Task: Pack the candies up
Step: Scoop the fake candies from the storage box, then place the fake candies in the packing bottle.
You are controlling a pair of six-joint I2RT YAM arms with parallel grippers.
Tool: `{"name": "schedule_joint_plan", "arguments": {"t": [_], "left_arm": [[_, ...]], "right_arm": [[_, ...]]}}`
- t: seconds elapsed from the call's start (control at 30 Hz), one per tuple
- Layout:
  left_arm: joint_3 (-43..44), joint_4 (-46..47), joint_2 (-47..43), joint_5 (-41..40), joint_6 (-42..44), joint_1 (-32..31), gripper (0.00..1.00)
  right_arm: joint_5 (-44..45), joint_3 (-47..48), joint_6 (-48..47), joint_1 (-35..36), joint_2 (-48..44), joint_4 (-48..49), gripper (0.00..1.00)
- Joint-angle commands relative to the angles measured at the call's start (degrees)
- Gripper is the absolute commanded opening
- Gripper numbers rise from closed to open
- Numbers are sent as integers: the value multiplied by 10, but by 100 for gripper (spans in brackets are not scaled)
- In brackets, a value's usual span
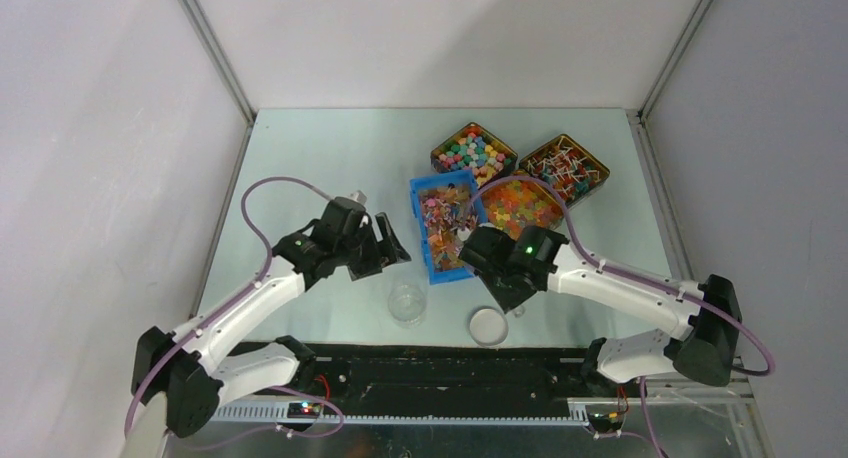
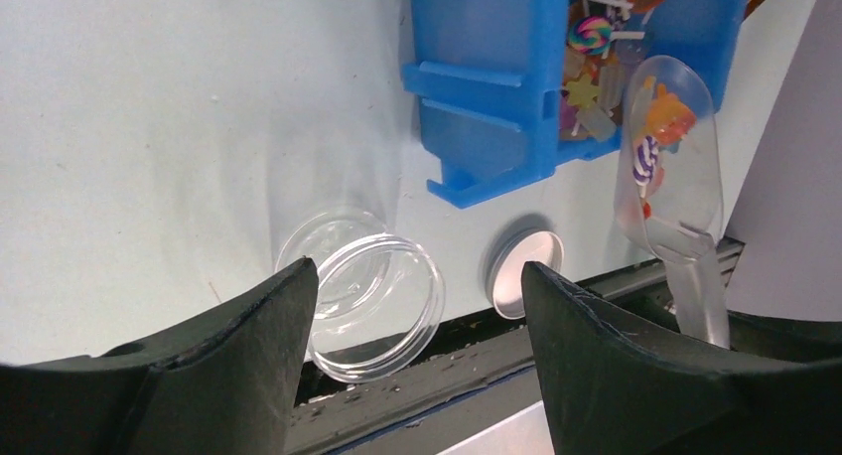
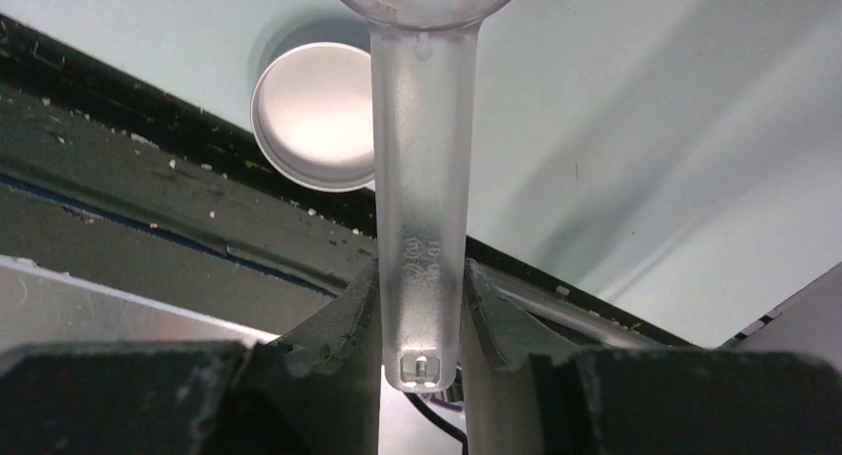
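Note:
Mixed small candies [image 1: 441,221] fill a blue bin [image 1: 418,216] in the middle of the table. My right gripper [image 1: 478,258] [image 3: 422,276] is shut on the handle of a clear plastic scoop [image 3: 422,197]. The scoop's bowl [image 2: 663,147] holds a few candies, one swirled purple and one orange, at the bin's near corner. A clear open jar [image 1: 407,303] [image 2: 362,296] stands near the front edge, with its white lid [image 1: 487,325] [image 2: 526,273] [image 3: 313,117] lying to the right. My left gripper [image 1: 392,240] [image 2: 419,269] hangs open above and behind the jar, with nothing between its fingers.
Three dark trays stand behind and to the right of the bin: pastel sweets [image 1: 473,151], orange sweets [image 1: 520,206] and lollipops with white sticks [image 1: 563,168]. A black rail [image 1: 450,363] runs along the table's near edge. Grey walls enclose the table on three sides.

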Motion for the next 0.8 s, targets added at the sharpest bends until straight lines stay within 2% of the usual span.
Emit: {"name": "schedule_joint_plan", "arguments": {"t": [0.0,0.37,0.57,0.77], "left_arm": [[-16,-14,-25,1,23,3,80],[-57,-36,-95,-24,28,3,80],[-58,-53,-126,-47,31,3,81],[-51,-81,-128,-71,38,3,81]], "right_arm": [[12,2,29,29,-24,-28,0],[-13,2,49,109,-56,-46,0],[-17,15,48,148,-41,-44,0],[-28,67,43,173,-4,-54,0]]}}
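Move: The clear jar, still empty, stands about 19 cm left of the right hand and nearly level with it (1 cm ahead), 8 cm lower; that hand's held scoop points out ahead-left. The white lid lies some 2 cm back and 3 cm left of the right hand, 13 cm down, and the blue box 18 cm ahead, 10 cm left. From the left hand, the jar is about 7 cm back, 2 cm right and 8 cm below. The candy-laden scoop swings in towards the jar, its bowl leading, as the right hand draws back about 7 cm and rises slightly, turning some 15 degrees counter-clockwise with its grip kept on the handle. The left hand, fingers staying wide open, shifts about 3 cm back and nearly 4 cm left above the jar's level, dipping first, then partly rising. ##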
